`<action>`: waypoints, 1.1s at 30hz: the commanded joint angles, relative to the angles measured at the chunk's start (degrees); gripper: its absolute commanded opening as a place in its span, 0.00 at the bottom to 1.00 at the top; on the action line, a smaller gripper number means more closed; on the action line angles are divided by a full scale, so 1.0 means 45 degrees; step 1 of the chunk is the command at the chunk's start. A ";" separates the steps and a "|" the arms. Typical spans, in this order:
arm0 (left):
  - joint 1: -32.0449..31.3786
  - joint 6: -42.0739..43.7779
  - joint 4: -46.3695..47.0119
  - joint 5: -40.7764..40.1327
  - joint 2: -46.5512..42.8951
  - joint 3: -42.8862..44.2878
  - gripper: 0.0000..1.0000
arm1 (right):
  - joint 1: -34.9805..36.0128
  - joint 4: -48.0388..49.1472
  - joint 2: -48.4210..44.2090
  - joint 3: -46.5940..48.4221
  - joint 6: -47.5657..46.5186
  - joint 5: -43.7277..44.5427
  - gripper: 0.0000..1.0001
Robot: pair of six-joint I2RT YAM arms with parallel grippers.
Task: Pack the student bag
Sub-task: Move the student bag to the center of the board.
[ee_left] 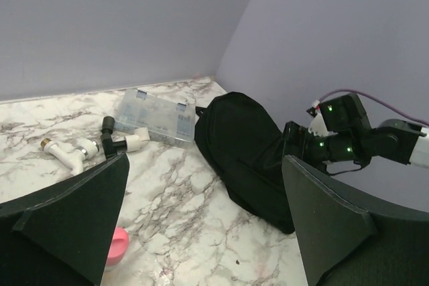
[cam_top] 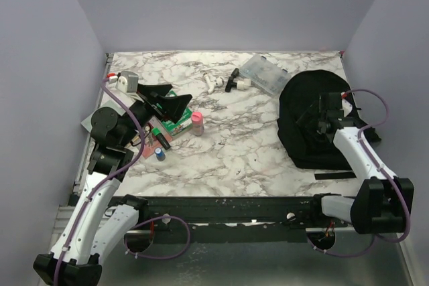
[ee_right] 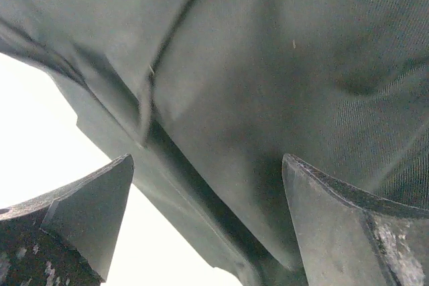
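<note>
The student bag [cam_top: 303, 122] is a black fabric backpack lying flat on the right side of the marble table [cam_top: 234, 145]. My right gripper [cam_top: 322, 120] hangs over its middle, fingers pointing down at it. In the right wrist view the bag's dark fabric [ee_right: 268, 65] fills almost everything, very close. My right gripper [ee_right: 208, 172] is open there, with a fold of fabric running between the fingers and not pinched. My left gripper [cam_top: 164, 98] is open at the left over a pile of small items. In the left wrist view my left gripper [ee_left: 206, 179] holds nothing and faces the bag [ee_left: 244, 142].
A clear compartment box [cam_top: 265, 74] lies at the back, with white pipe fittings [cam_top: 214, 84] beside it. A pink-capped bottle [cam_top: 197, 122], a green box [cam_top: 175, 123] and a blue-capped item [cam_top: 159, 153] sit under the left arm. The white device [cam_top: 127, 80] at the back left is my left wrist camera.
</note>
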 commanded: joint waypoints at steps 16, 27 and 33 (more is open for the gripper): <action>-0.0200 -0.0198 -0.0314 0.0312 0.0651 0.0468 0.99 | 0.8157 0.2388 0.0859 -0.1020 0.3559 -0.4764 0.96; -0.1027 -0.0069 -0.1514 0.0199 0.1803 0.1165 0.99 | 0.7328 -0.0925 0.0482 0.1628 -0.0560 0.0482 0.99; -0.3401 -0.0206 -0.2984 -0.2585 0.2309 0.1541 0.98 | 0.4074 -0.0432 -0.0282 0.1001 -0.1217 -0.0962 1.00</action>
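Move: My right hand is already low on the student bag, its open fingers at the cloth; the bag's middle lies some 5 cm to the right, level fore-and-aft and about 5 cm lower. The clear box lies about 20 cm to its left and 22 cm ahead, the pipe fitting roughly 31 cm left and 19 cm ahead. The board's centre is about 36 cm to its left, level with it. From my left hand the bag is about 60 cm right, 10 cm ahead and 34 cm down. With my right fingers open against the bag's cloth, I pull it back some 9 cm and sweep it about 25 cm left towards the board's centre, sinking a little and turning counter-clockwise; then I come up, forward and back to the right over the bag. My left hand stays open, dips and eases right about 4 cm towards it, tipping down slightly. ##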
